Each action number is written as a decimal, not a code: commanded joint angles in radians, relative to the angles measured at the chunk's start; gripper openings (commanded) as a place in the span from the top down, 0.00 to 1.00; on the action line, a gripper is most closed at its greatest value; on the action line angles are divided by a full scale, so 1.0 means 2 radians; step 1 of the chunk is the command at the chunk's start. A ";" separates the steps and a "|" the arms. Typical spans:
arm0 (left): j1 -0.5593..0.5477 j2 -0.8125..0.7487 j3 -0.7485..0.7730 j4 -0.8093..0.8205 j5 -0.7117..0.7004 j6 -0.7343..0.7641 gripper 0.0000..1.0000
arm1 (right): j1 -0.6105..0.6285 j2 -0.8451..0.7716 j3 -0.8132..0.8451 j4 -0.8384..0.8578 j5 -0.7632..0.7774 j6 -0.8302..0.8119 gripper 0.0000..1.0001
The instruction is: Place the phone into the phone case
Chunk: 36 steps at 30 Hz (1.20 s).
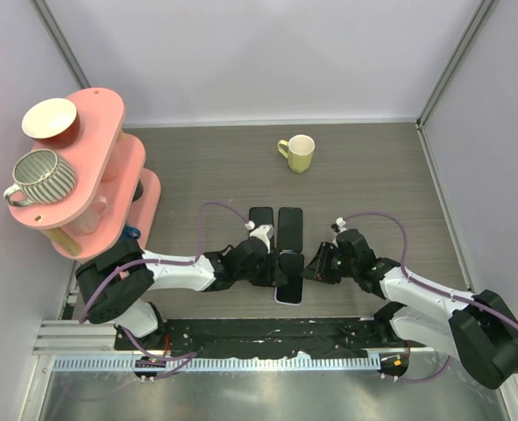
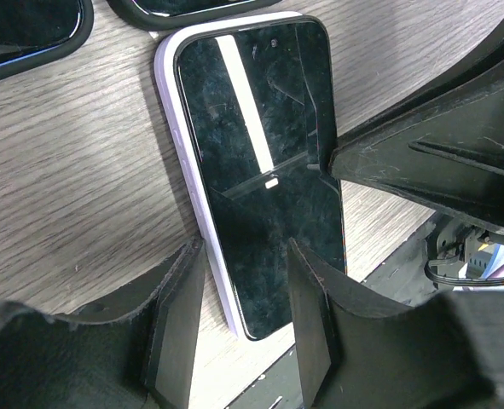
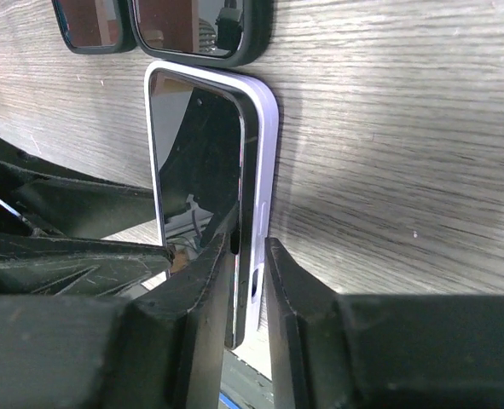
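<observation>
The phone [image 1: 288, 286], black glass up, lies in a lavender phone case [image 2: 168, 94] near the table's front edge. In the left wrist view the phone [image 2: 260, 153] has the lavender rim along its left side and top. My left gripper [image 2: 245, 251] is open and straddles the phone's left edge, one finger outside the lavender edge, the other over the screen. My right gripper [image 3: 252, 245] is slightly open at the right edge of the phone [image 3: 196, 170] and case [image 3: 264, 153], one finger on the glass, one on the lavender side. In the top view the left gripper [image 1: 274, 267] and right gripper [image 1: 309, 263] flank the phone.
Two black, phone-sized slabs [image 1: 261, 221] [image 1: 290, 226] lie side by side just beyond the phone. A yellow mug [image 1: 298, 153] stands farther back. A pink tiered stand [image 1: 101, 167] with a bowl and a striped mug is at the left. A black strip [image 1: 329, 329] borders the near table edge.
</observation>
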 commanded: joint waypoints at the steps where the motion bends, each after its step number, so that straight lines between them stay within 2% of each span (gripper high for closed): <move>1: -0.010 0.017 0.010 -0.011 -0.021 -0.003 0.53 | -0.001 0.003 -0.019 -0.048 0.056 0.000 0.70; 6: -0.012 0.017 0.001 -0.005 -0.021 -0.019 0.63 | -0.001 -0.030 -0.012 -0.038 0.028 0.013 0.50; 12: -0.012 -0.003 -0.050 0.064 -0.014 -0.061 0.73 | -0.001 -0.036 -0.032 -0.001 0.009 0.011 0.42; 19: -0.012 0.019 -0.061 0.100 0.012 -0.079 0.79 | -0.001 -0.002 -0.043 0.046 -0.013 0.013 0.39; 23: -0.010 0.020 -0.074 0.118 0.020 -0.088 0.80 | -0.001 -0.004 -0.046 0.077 -0.050 0.032 0.38; 30: -0.001 -0.005 -0.088 0.114 0.028 -0.088 0.80 | -0.001 -0.023 -0.079 0.238 -0.122 0.128 0.37; 36: -0.001 0.013 -0.086 0.127 0.035 -0.088 0.80 | -0.001 -0.006 -0.097 0.311 -0.152 0.168 0.37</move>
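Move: The phone lies on its pale purple case. Its middle is about 3 cm to the right of the left hand, 1 cm ahead and 1 cm below; from the right hand it is some 4 cm left, 1 cm ahead and 1 cm below. Two black-cased phones lie beyond: one about 15 cm straight ahead of the phone, the other beside that, 9 cm farther left. Right hand opens, rising and moving about 3 cm left over the phone; left hand narrows, backing 2 cm. ##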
